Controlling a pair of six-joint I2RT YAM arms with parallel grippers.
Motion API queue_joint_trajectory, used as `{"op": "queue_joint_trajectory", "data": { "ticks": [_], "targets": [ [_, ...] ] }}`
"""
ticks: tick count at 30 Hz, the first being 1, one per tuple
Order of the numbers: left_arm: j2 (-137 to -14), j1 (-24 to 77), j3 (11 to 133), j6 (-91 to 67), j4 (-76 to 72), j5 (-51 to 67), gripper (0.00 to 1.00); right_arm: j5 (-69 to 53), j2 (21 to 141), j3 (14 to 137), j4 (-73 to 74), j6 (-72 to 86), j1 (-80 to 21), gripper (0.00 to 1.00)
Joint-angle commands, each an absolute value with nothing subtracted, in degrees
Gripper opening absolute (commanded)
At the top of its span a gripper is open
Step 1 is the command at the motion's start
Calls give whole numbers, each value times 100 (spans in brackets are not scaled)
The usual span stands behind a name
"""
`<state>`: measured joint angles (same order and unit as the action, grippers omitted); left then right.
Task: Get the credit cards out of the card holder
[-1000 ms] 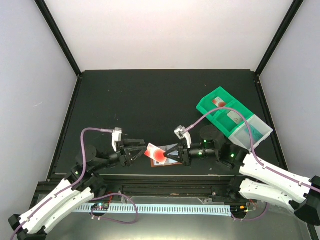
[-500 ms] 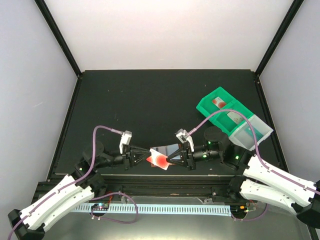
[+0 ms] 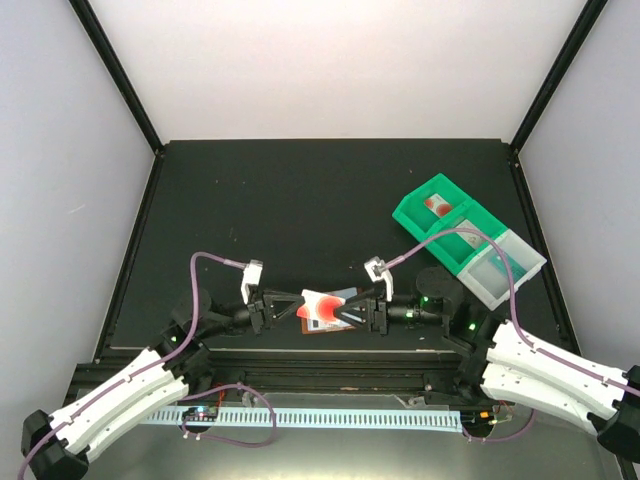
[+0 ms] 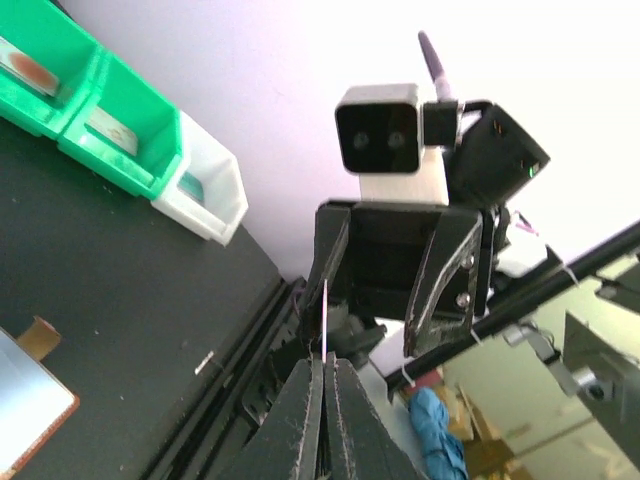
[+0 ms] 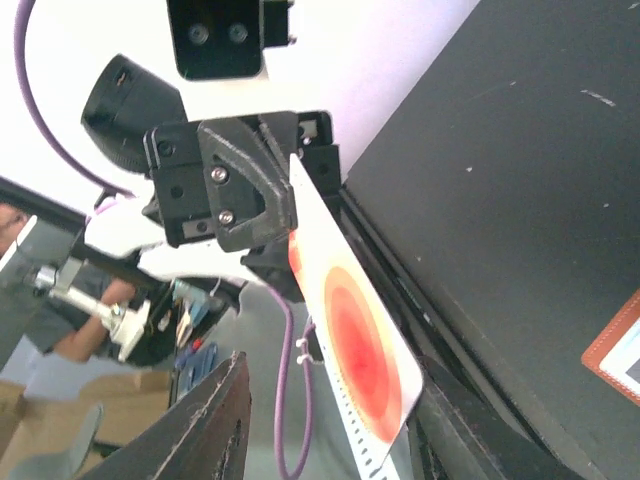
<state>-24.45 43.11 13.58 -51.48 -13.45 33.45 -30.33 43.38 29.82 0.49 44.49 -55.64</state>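
Observation:
A white credit card with a round red blot (image 3: 322, 307) hangs in the air between the two grippers, near the table's front edge. My left gripper (image 3: 298, 305) is shut on the card's left end; in the left wrist view the card (image 4: 325, 315) shows edge-on, sticking out of the pinched fingertips (image 4: 325, 358). My right gripper (image 3: 346, 311) stands open around the card's other end. In the right wrist view the card (image 5: 355, 340) lies close to the right-hand finger (image 5: 450, 430), far from the other. The brown card holder (image 3: 313, 329) lies flat on the table beneath, pale lining up (image 4: 25, 400).
A green compartmented tray (image 3: 440, 215) sits at the back right with a card in each of two bins, and a clear white bin (image 3: 500, 265) adjoins it. The table's front rail runs just below both grippers.
The left gripper has moved in and shut on the card's left end. The right gripper, which held the card shut, has opened. The card has shifted slightly.

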Motion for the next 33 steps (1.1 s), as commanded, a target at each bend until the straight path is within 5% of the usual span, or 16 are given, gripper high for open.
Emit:
{"op": "queue_joint_trajectory", "data": {
  "ticks": [1, 16, 22, 26, 29, 31, 33],
  "targets": [
    [-2396, 4289, 1141, -5799, -2410, 2500, 1, -2304, 4210, 2534, -1186, 5521, -5590, 44],
    [-2114, 4289, 869, -6059, -2622, 1839, 2, -2163, 4655, 2209, -2711, 6554, -5590, 19],
    [-2028, 4289, 817, -6069, -2491, 1706, 2, -2127, 4706, 2171, -2827, 6618, -5590, 2],
    [-1999, 4289, 873, -5986, -2283, 1706, 3, -2064, 4712, 2171, -2807, 6587, -5590, 1],
    [-1916, 4289, 947, -5858, -1980, 1661, 23, -1995, 4711, 2195, -2731, 6518, -5590, 1],
    [-1842, 4292, 1030, -5801, -1662, 1573, 52, -1920, 4698, 2260, -2535, 6382, -5594, 1],
    [-1778, 4289, 1107, -5704, -1412, 1500, 70, -1754, 4642, 2451, -1932, 6159, -5574, 1]
  ]
}}
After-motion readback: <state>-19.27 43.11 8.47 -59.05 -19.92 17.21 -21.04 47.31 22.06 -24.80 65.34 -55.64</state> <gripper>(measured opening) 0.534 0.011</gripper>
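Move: The left hand grips the credit card, whose middle lies some 4 cm to its right and 1 cm back. From the right hand's open fingers it is about 3 cm left, 1 cm ahead and level. The open card holder lies on the table some 16 cm below, roughly 5 cm ahead and 6 cm right of the left hand. Both hands carry the card about 3.5 cm forward; the right fingers pinch it, then the left ones open. ##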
